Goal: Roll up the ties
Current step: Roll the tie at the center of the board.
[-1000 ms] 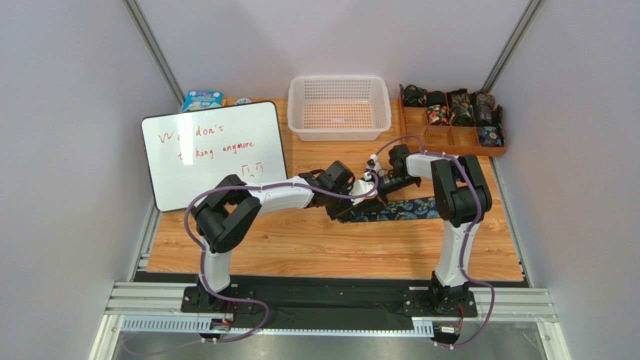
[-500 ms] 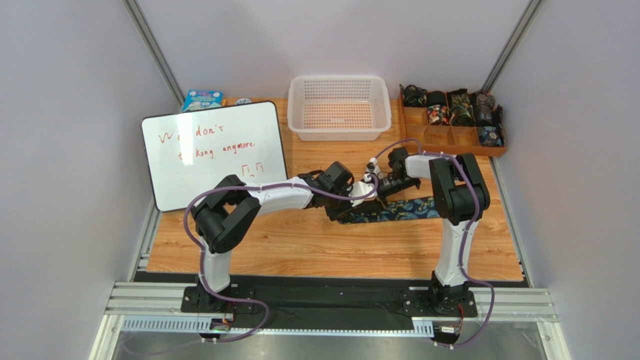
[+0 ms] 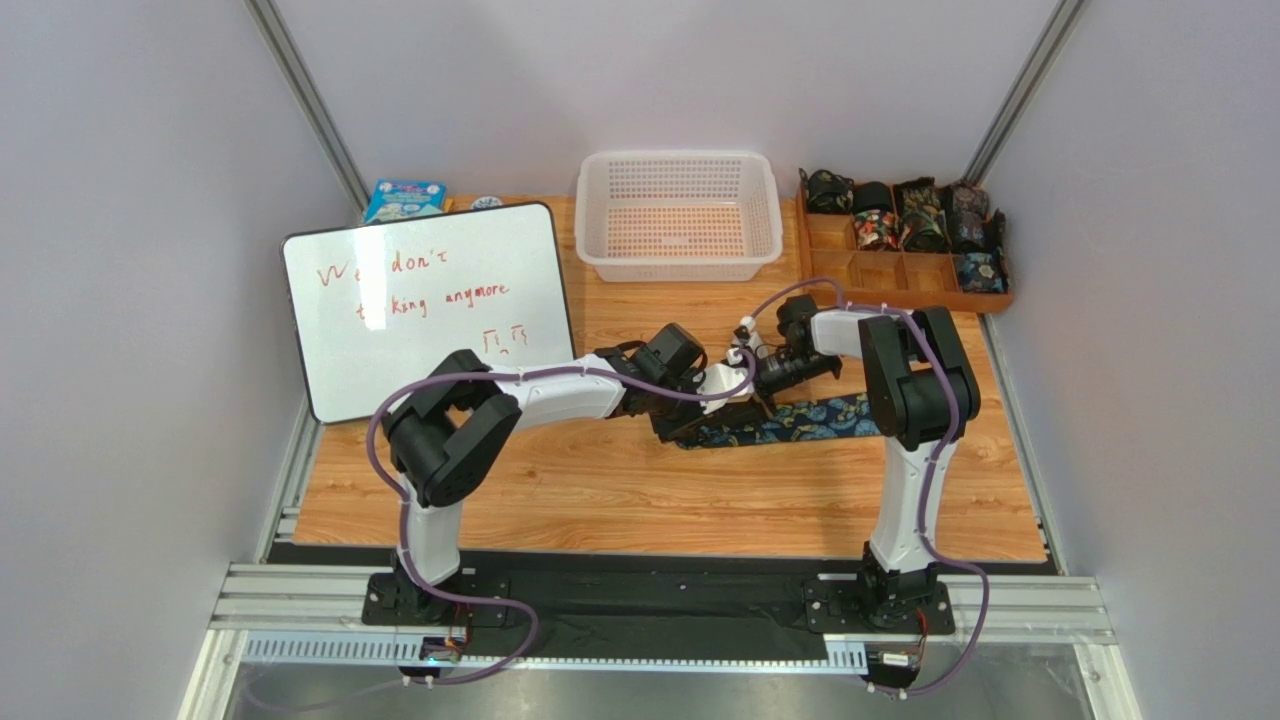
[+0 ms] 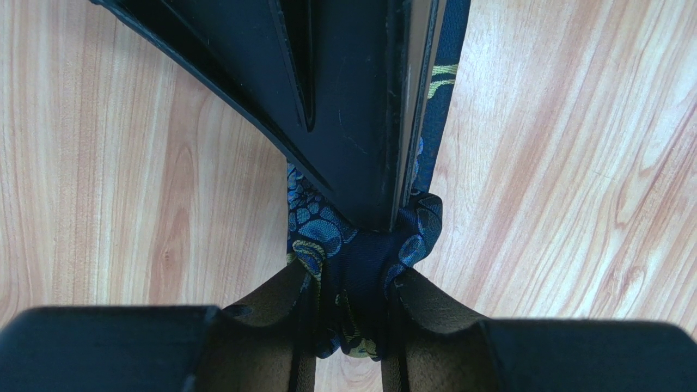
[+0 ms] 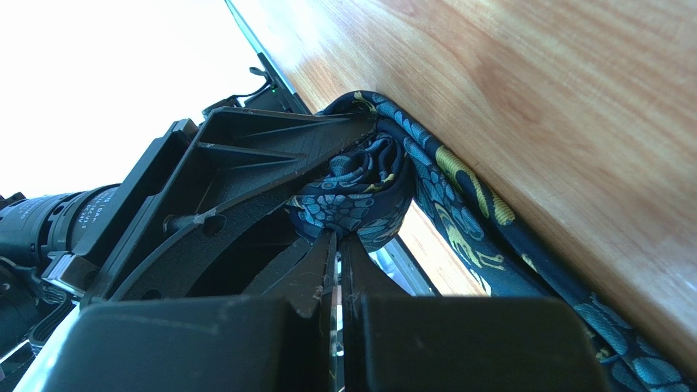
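A dark tie with blue and yellow paisley lies flat across the middle of the wooden table. Its left end is wound into a small roll. My left gripper is shut on that roll, squeezing it from both sides. My right gripper is shut, its tips pinching the fabric at the edge of the roll. From above, the left gripper and right gripper meet nose to nose over the tie's left end. The unrolled length trails away to the right.
A wooden organiser at the back right holds several rolled ties. A white plastic basket stands at the back centre. A whiteboard covers the back left, with a blue packet behind it.
My right gripper has gone from partly open to shut at the roll. Both arms have barely shifted, and the left gripper keeps its hold.
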### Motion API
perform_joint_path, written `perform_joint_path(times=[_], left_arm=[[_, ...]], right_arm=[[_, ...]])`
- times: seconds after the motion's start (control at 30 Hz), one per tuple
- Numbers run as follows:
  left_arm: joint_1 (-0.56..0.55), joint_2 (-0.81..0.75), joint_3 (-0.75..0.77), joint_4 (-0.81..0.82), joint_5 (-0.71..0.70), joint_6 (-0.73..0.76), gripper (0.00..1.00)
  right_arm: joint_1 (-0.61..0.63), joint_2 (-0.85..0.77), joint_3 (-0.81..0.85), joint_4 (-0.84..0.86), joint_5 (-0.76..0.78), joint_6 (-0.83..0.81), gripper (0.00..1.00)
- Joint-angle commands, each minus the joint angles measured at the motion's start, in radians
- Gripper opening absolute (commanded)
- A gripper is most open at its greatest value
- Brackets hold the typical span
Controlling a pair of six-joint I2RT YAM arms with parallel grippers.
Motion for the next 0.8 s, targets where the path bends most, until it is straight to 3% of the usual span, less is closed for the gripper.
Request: perform_joint_path(times=[0.0,0.03,0.13,0.47,0.5,0.6,0.63,0.77], left_arm=[[-0.008,-0.015,-0.029,-0.054,0.032,-0.006,0.2],[-0.008,-0.021,-0.029,-0.054,0.029,-0.008,0.36],[-0.006,-0.07,-0.064,-0.005,0.035,-0.008,0.5],[0.006,-0.132,-0.091,0.079,0.123,-0.019,0.61],[0.007,-0.136,-0.093,0.092,0.13,-0.02,0.69],[0.007,-0.144,-0.102,0.129,0.147,-0.033,0.71],[0.007,-0.141,-0.102,0.142,0.147,-0.036,0.86],[0.006,-0.12,-0.107,0.202,0.122,-0.063,0.87]], right_arm=[[-0.019,-0.017,0.013,0.046,0.153,-0.016,0.0],[-0.018,-0.018,0.014,0.043,0.165,-0.018,0.0],[-0.021,-0.015,0.013,0.037,0.202,-0.024,0.0],[-0.027,-0.017,0.017,-0.003,0.347,-0.065,0.0],[-0.028,-0.015,0.019,-0.003,0.355,-0.065,0.0],[-0.028,-0.012,0.025,-0.003,0.378,-0.062,0.0],[-0.028,-0.008,0.028,-0.006,0.386,-0.059,0.0],[-0.028,0.005,0.036,-0.011,0.406,-0.059,0.0]])
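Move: The tie's rolled end sits between the left fingers, its middle about 1 cm to the right of that hand point. From the right hand it lies about 2 cm left and 2 cm below, with the shut right fingertips on its top. The unrolled tail stretches right, its middle some 14 cm from the left hand and 2 cm below. The white basket is about 28 cm ahead of the left hand and 3 cm left. The rolled end of the tie is let go by the left fingers, which open wide as that hand lifts about 2.5 cm and draws back a little, tilting slightly. Meanwhile the right hand, still shut with its tips at the roll, goes down and to its right, nearly 5 cm in all, dipping its fingertips some 15 degrees further to bring them from the top of the roll to its right side. ##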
